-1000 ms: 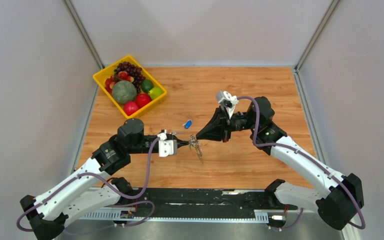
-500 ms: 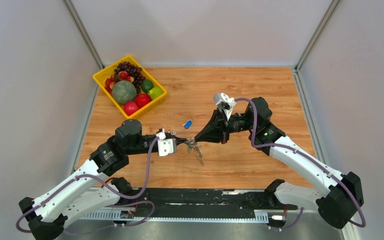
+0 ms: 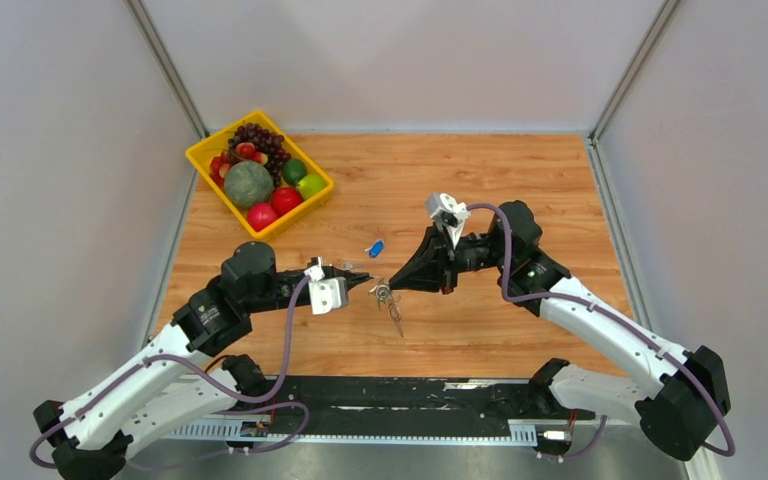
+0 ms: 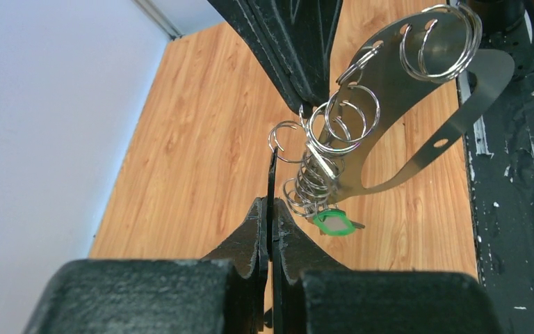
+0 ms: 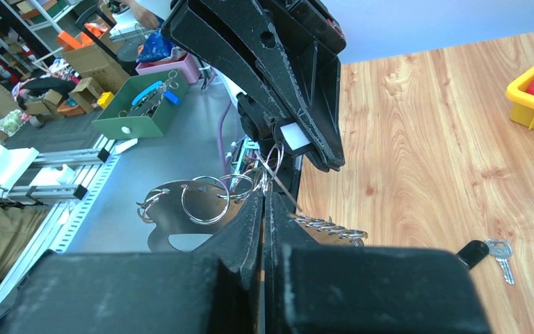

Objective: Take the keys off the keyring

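The keyring (image 4: 389,90) is a curved flat metal plate strung with several wire rings; it hangs above the table between my two grippers (image 3: 385,293). A key with a green tag (image 4: 334,223) dangles from the lower rings, and the keys (image 3: 396,318) hang down beneath. My left gripper (image 4: 272,202) is shut on a thin black key head, seen edge-on and linked to a ring. My right gripper (image 5: 263,193) is shut on the wire rings of the keyring (image 5: 201,202), facing the left gripper (image 3: 368,287) tip to tip from the right (image 3: 395,285).
A blue-tagged key (image 3: 375,247) lies loose on the wood just beyond the grippers, and a black-headed key (image 5: 471,254) lies near it. A yellow basket (image 3: 220,132) of fruit stands at the back left. The black base rail (image 3: 400,395) runs along the near edge.
Both grippers have barely moved, with the key bunch held between them. Both stay shut.
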`<state>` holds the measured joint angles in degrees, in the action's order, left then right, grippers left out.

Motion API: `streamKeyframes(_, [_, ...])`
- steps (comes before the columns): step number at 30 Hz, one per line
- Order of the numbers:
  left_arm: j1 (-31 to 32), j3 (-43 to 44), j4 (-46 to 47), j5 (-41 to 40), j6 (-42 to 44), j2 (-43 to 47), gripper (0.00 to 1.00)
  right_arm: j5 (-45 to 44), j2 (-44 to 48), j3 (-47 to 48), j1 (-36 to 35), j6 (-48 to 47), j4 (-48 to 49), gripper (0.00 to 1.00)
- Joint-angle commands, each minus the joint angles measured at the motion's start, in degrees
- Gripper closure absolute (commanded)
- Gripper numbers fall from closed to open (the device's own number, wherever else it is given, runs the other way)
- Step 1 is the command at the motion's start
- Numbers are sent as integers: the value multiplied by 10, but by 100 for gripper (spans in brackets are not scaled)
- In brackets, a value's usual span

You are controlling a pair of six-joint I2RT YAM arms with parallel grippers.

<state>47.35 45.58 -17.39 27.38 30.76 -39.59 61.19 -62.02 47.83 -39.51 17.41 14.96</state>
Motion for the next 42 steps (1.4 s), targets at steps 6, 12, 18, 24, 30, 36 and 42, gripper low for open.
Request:
streamKeyframes(6, [0,35,31,0,-8,8,100,-2,15,-4,-8,-17,7,97])
streamKeyframes(12, [0,26,43,21,18,18,100,-6,20,-6,-8,-19,-1,77])
streamKeyframes(18, [0,29,33,69,47,7,100,-41,37,13,-7,-34,-19,76])
streamKeyframes(24, [0,32,27,92,61,0,100,-23,29,45,-7,-47,-27,73])
streamKeyframes(30, [0,43,21,102,65,-8,100,7,8,67,-16,-51,-28,72])
streamKeyframes(36, [1,51,21,106,68,-13,100,14,-9,75,-34,-54,-32,72])
streamKeyframes(42, [2,60,18,106,68,-19,100,10,-20,83,-47,-58,-35,73])
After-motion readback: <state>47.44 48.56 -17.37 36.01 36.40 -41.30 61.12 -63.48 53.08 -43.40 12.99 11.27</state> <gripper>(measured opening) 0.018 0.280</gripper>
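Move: The small split ring of the keyring sits at the left fingertips, about 1 cm right of the left hand point, level with it. From the right hand that ring is some 3 cm to the left, 1 cm ahead and 1 cm higher; the white-faced fob lies about 4 cm left, 1 cm ahead and 1 cm up. The metal keyring plate hangs around 5 cm back, 1 cm left and 3 cm below the right hand. The right fingers, shut at first, open about a quarter beside the rings; the hand then lifts some 3 cm and comes left, back and slightly down towards the small split ring, ending with its tips parted around the ring beside the left fingertips. The left hand keeps its shut pinch on that ring while it carries the keyring up and back, about 2 cm each, and a little right towards the right fingers, turning roughly 10 degrees clockwise. ##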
